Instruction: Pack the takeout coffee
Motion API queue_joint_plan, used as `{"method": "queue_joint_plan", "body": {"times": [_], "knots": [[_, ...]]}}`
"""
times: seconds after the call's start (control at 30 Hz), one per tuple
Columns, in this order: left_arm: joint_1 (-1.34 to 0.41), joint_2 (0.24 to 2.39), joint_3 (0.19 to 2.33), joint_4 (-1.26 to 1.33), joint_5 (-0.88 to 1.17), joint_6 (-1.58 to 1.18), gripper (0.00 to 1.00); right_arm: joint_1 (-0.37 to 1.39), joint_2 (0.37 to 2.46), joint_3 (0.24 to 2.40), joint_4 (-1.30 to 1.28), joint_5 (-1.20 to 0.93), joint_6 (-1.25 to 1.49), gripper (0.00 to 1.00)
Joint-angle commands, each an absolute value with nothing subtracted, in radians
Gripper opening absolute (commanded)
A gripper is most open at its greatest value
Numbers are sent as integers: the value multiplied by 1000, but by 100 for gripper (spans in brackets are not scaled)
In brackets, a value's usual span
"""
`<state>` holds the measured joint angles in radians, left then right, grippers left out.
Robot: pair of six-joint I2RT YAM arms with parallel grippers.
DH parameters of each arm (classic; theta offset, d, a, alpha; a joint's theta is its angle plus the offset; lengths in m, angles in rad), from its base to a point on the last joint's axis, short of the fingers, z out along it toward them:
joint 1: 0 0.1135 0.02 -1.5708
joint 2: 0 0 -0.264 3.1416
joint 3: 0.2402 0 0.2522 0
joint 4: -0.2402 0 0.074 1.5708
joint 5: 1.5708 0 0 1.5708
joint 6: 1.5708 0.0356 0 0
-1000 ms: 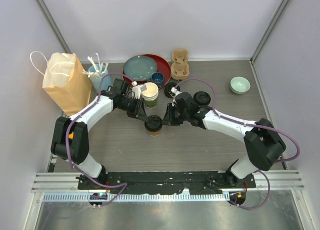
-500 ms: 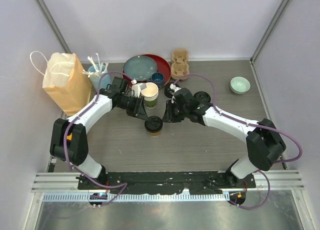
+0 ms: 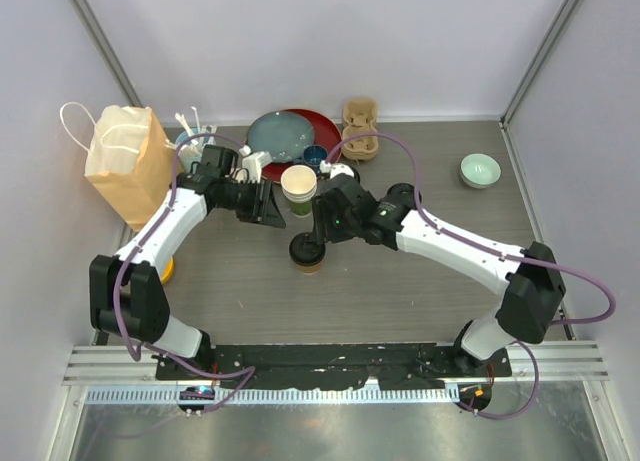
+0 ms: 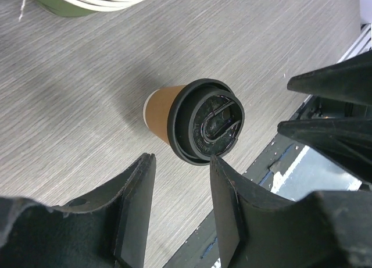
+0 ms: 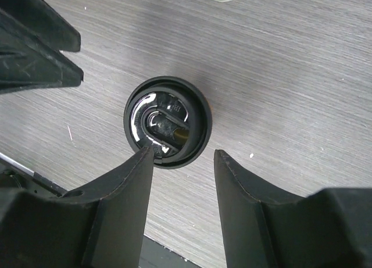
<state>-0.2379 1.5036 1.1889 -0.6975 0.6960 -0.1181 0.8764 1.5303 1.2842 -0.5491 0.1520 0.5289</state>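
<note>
The brown-sided takeout coffee cup [image 3: 307, 255] stands upright mid-table with a black lid [image 4: 204, 120] seated on it. My left gripper [image 3: 264, 204] hovers up and to its left, open and empty [image 4: 181, 159]. My right gripper [image 3: 320, 221] hangs just above the cup's right side, also open and empty [image 5: 183, 153], with the lid [image 5: 167, 121] showing past its fingertips. Behind the brown cup stands a green-sided paper cup [image 3: 298, 185], cream inside, with no lid. Its rim looks layered in the left wrist view. A loose black lid [image 3: 403, 194] lies to the right.
A brown paper bag [image 3: 130, 166] stands at the far left beside a light-blue cup of stirrers [image 3: 192, 138]. At the back are a red plate [image 3: 325, 133] under a blue one, a small blue cup [image 3: 316, 158] and a cardboard cup carrier [image 3: 360, 129]. A green bowl [image 3: 479, 169] sits right.
Both grippers have opened, let go of the lidded brown cup and drawn back from it. The left went up and left, the right rose. The cup stayed put.
</note>
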Motion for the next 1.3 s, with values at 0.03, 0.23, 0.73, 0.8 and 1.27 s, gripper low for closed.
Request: {"method": "queue_joint_plan", "body": {"times": [0.03,0.23,0.73,0.8,1.27], "knots": [[-221,1451,1210,-719,681,-98,47,925,1623,1382,-663,270,548,49],[-216,1448,1203,-715,684,-91,47,933,1681,1430,-680,265,540,43],[-206,1448,1195,-710,701,-83,47,950,1755,1460,-684,199,514,26],[-204,1447,1195,-710,701,-81,47,957,1775,1477,-701,202,506,26],[-184,1439,1200,-716,701,-72,47,973,1750,1551,-765,259,356,1]]}}
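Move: The lidded coffee cup's middle is about 4 cm left of the right hand, 2 cm back and 10 cm below. From that cup, the stacked green cups stand some 12 cm farther out and about level sideways, and the black lid pile about 17 cm farther out and 8 cm right. From the left hand, the lidded coffee cup lies about 8 cm right, 5 cm back and 9 cm down. Right hand sinks about 5 cm, then edges left, closing its fingers nearly shut against the coffee cup's lid. ##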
